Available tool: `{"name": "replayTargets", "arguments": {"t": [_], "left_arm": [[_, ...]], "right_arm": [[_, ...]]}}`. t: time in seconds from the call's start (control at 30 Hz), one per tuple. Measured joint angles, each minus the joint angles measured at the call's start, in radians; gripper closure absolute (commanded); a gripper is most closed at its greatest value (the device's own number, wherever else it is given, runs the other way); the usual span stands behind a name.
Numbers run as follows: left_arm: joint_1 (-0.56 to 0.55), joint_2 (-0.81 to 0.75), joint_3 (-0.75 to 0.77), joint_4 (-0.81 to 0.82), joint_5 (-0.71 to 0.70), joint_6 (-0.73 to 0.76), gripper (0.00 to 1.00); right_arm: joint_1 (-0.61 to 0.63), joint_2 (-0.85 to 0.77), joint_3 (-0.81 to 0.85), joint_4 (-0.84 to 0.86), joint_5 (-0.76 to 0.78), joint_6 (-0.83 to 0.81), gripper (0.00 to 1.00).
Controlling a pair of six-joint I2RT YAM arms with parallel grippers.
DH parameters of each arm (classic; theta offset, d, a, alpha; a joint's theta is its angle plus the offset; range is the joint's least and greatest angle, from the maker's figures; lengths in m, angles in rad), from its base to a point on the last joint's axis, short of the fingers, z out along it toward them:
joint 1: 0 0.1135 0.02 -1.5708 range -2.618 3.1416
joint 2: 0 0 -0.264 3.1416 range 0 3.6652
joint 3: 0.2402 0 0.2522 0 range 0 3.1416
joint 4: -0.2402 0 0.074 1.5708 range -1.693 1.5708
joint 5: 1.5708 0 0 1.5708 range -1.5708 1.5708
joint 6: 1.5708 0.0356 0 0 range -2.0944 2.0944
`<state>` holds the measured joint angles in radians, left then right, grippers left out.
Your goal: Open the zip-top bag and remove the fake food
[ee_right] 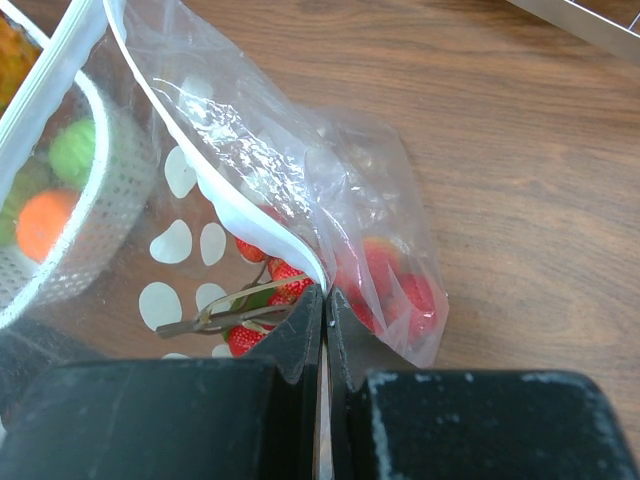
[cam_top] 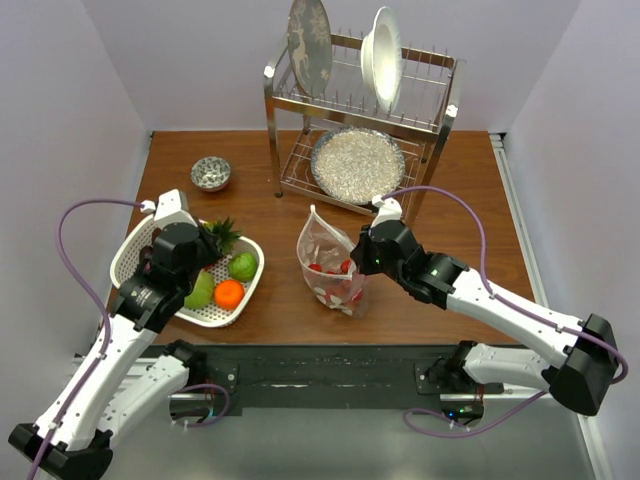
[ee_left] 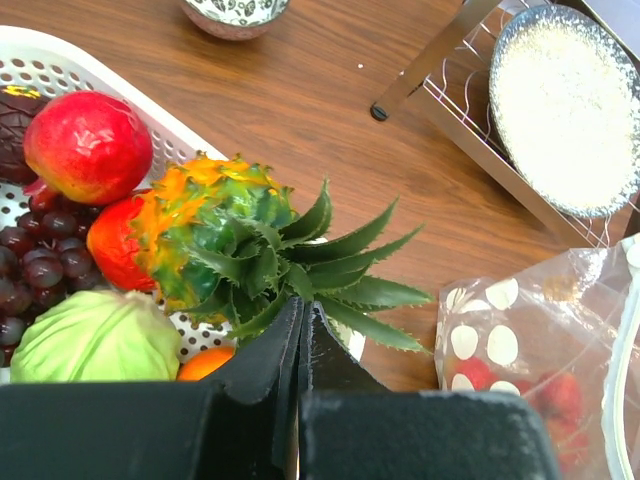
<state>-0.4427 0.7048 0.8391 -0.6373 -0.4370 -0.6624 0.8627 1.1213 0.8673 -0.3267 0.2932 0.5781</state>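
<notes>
The zip-top bag (cam_top: 330, 262) stands on the wooden table with its mouth gaping upward. Red strawberries (ee_right: 283, 278), the fake food, lie inside it with a green stem. My right gripper (ee_right: 325, 295) is shut on the bag's white zip strip rim, at the bag's right side (cam_top: 356, 258). My left gripper (ee_left: 303, 310) is shut on the pineapple's leaves; it hovers over the white slotted basket (cam_top: 130, 250). The bag (ee_left: 530, 340) also shows at the right of the left wrist view.
The basket (ee_left: 60, 50) holds a pineapple (ee_left: 210, 225), a red apple (ee_left: 88, 145), dark grapes (ee_left: 35, 260), a green piece (ee_left: 95, 335) and an orange (cam_top: 229, 293). A metal dish rack (cam_top: 360, 110) with plates stands at the back; a small bowl (cam_top: 211, 173) sits left of it.
</notes>
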Motion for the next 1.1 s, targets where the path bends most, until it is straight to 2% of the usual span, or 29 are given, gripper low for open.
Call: {"name": "replayTargets", "arguments": {"t": [0.63, 0.67, 0.73, 0.77, 0.8, 0.83, 0.97, 1.1], "left_arm": [[0.002, -0.041, -0.055, -0.03, 0.094, -0.022, 1.0], [0.002, -0.044, -0.061, -0.031, 0.097, -0.027, 0.96], [0.001, -0.068, -0.096, -0.037, 0.106, -0.06, 0.81], [-0.002, -0.082, -0.108, -0.053, 0.105, -0.086, 0.6], [-0.003, -0.089, -0.113, -0.063, 0.1, -0.093, 0.46], [-0.003, -0.102, -0.114, -0.081, 0.087, -0.121, 0.39], [-0.003, -0.141, -0.114, -0.134, 0.041, -0.196, 0.22], [-0.003, -0.158, -0.105, -0.17, 0.014, -0.22, 0.19]], "right_arm": [[0.0, 0.005, 0.004, -0.002, 0.0, 0.0, 1.0], [0.0, 0.005, 0.004, -0.003, -0.001, 0.0, 1.0], [0.0, 0.005, 0.004, -0.003, -0.001, 0.0, 1.0], [0.0, 0.005, 0.004, -0.003, -0.002, 0.0, 1.0], [0.0, 0.005, 0.004, -0.003, -0.003, 0.0, 1.0], [0.0, 0.005, 0.004, -0.003, -0.005, 0.0, 1.0], [0.0, 0.005, 0.004, -0.002, -0.018, 0.0, 1.0], [0.0, 0.005, 0.004, -0.002, -0.025, -0.001, 1.0]]}}
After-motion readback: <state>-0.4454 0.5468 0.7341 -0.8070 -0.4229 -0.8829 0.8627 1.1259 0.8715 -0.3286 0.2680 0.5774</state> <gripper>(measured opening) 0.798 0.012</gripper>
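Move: The pineapple hangs by its leaves from the left hand's shut fingers over the right part of the basket. The basket's middle is about 9 cm to this hand's left, level with it fore and aft, and 18 cm below. Of the things down in it, the orange lies some 6 cm back and straight in line, the cabbage 5 cm back and 8 cm left, and the pomegranate 9 cm ahead and 10 cm left. From the right hand, the basket's middle is roughly 42 cm to the left, level fore and aft, 14 cm lower. The pineapple, still pinched by its leaves, is let down into the right part of the basket as the left hand sinks about 4 cm in two short steps and draws back as much, easing slightly left at the end. Late in the descent the fingers spread wide and let go of the leaves, the wrist tipping and rolling by some 10 degrees. ##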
